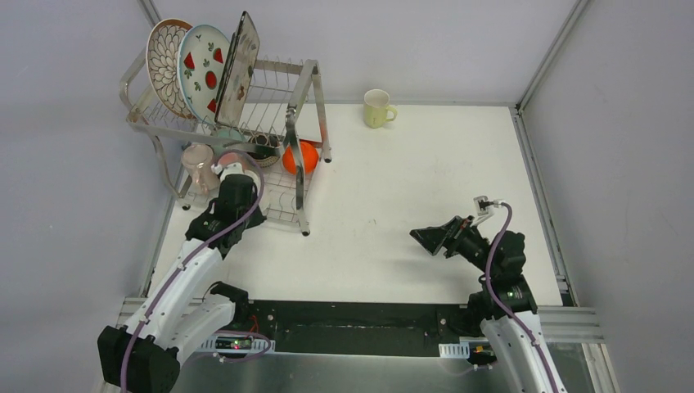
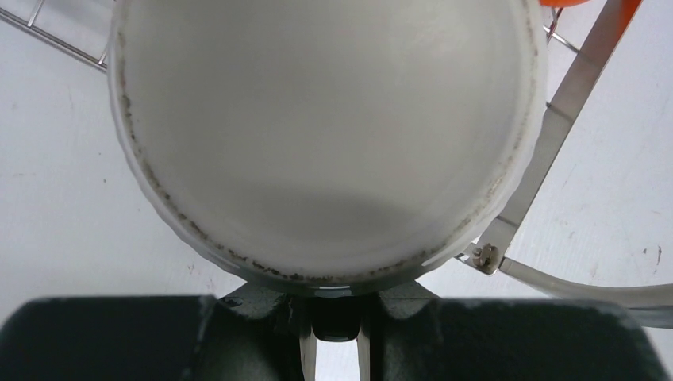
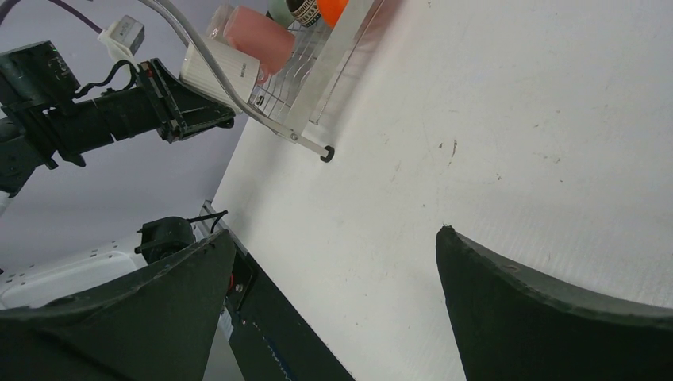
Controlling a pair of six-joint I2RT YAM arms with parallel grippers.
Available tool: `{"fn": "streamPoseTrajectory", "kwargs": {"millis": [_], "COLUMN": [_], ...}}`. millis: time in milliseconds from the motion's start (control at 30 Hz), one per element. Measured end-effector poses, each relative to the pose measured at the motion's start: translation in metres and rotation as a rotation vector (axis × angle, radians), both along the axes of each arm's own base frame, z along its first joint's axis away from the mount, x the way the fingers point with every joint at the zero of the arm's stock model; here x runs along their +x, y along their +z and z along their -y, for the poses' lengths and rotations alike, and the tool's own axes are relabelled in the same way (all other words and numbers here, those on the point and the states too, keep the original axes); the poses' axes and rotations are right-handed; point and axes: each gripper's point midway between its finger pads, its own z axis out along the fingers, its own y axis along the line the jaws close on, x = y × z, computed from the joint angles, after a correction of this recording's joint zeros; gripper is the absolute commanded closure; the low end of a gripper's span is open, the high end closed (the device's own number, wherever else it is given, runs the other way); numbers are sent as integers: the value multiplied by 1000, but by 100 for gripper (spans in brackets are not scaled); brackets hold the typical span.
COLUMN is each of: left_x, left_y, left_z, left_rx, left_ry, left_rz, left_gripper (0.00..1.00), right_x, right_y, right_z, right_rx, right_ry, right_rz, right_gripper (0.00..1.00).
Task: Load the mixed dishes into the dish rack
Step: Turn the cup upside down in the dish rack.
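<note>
The silver dish rack (image 1: 314,86) stands at the far left. Its top tier holds the petal-pattern plate (image 1: 165,61), the red-fruit plate (image 1: 205,70) and the flowered square plate (image 1: 239,65), all on edge. Its lower tier holds a pink mug (image 1: 199,166), a brown bowl (image 1: 266,150) and an orange bowl (image 1: 300,157). My left gripper (image 1: 233,176) is shut on a white mug (image 2: 333,135) at the lower tier's front, next to the pink mug (image 3: 258,40). The white mug fills the left wrist view. A yellow mug (image 1: 378,108) stands on the table at the back. My right gripper (image 1: 430,237) is open and empty.
The rack's metal leg (image 2: 567,103) runs just right of the white mug. The rack's front foot (image 3: 326,153) rests on the white table (image 1: 409,180). Grey walls close in the left, the back and the right.
</note>
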Motion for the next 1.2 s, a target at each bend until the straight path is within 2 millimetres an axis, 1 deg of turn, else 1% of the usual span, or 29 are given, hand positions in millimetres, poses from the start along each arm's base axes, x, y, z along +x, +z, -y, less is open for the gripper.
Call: {"fn": "streamPoseTrajectory", "kwargs": {"millis": [133, 400, 533, 867, 1033, 1100, 1200], "left_x": [2, 11, 15, 45, 54, 54, 58], "left_y": [-12, -25, -29, -35, -49, -54, -53], "left_z": [2, 7, 6, 0, -3, -5, -6], "left_rx": [29, 63, 88, 161, 187, 192, 193], "left_ry": [-54, -134, -149, -167, -171, -169, -160], "left_rz": [-17, -9, -2, 31, 0, -18, -8], "left_gripper": [100, 100, 100, 100, 100, 95, 89], "right_x": [0, -1, -1, -1, -1, -1, -1], "right_y": [2, 1, 1, 1, 1, 1, 1], "right_z": [0, 0, 0, 0, 0, 0, 0], "right_rx": [2, 2, 4, 8, 14, 16, 16], "right_ry": [0, -1, 0, -2, -3, -3, -3], "right_rz": [7, 5, 3, -7, -12, -15, -16], "right_gripper": [0, 0, 0, 0, 0, 0, 0]}}
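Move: My left hand holds the white cup upside down by its handle. The free spot on the rack's lower tier lies about 11 cm ahead, 1 cm right and 7 cm below the hand. The pink mug stands some 7 cm left of that spot. The patterned bowl is about 5 cm beyond it, and the orange bowl 11 cm to its right and 3 cm farther out. From my right hand the spot lies roughly 16 cm ahead, 39 cm left and 9 cm below. With my left hand I keep my pinch on the handle and sink first, easing slightly forward while I turn about 10 degrees clockwise. Then I carry the inverted cup forward over the rack's front edge, beside the pink mug, rolling my hand's left side up about 10 degrees. I finish with a short further drop, some 6 cm forward and 5 cm down in all. ##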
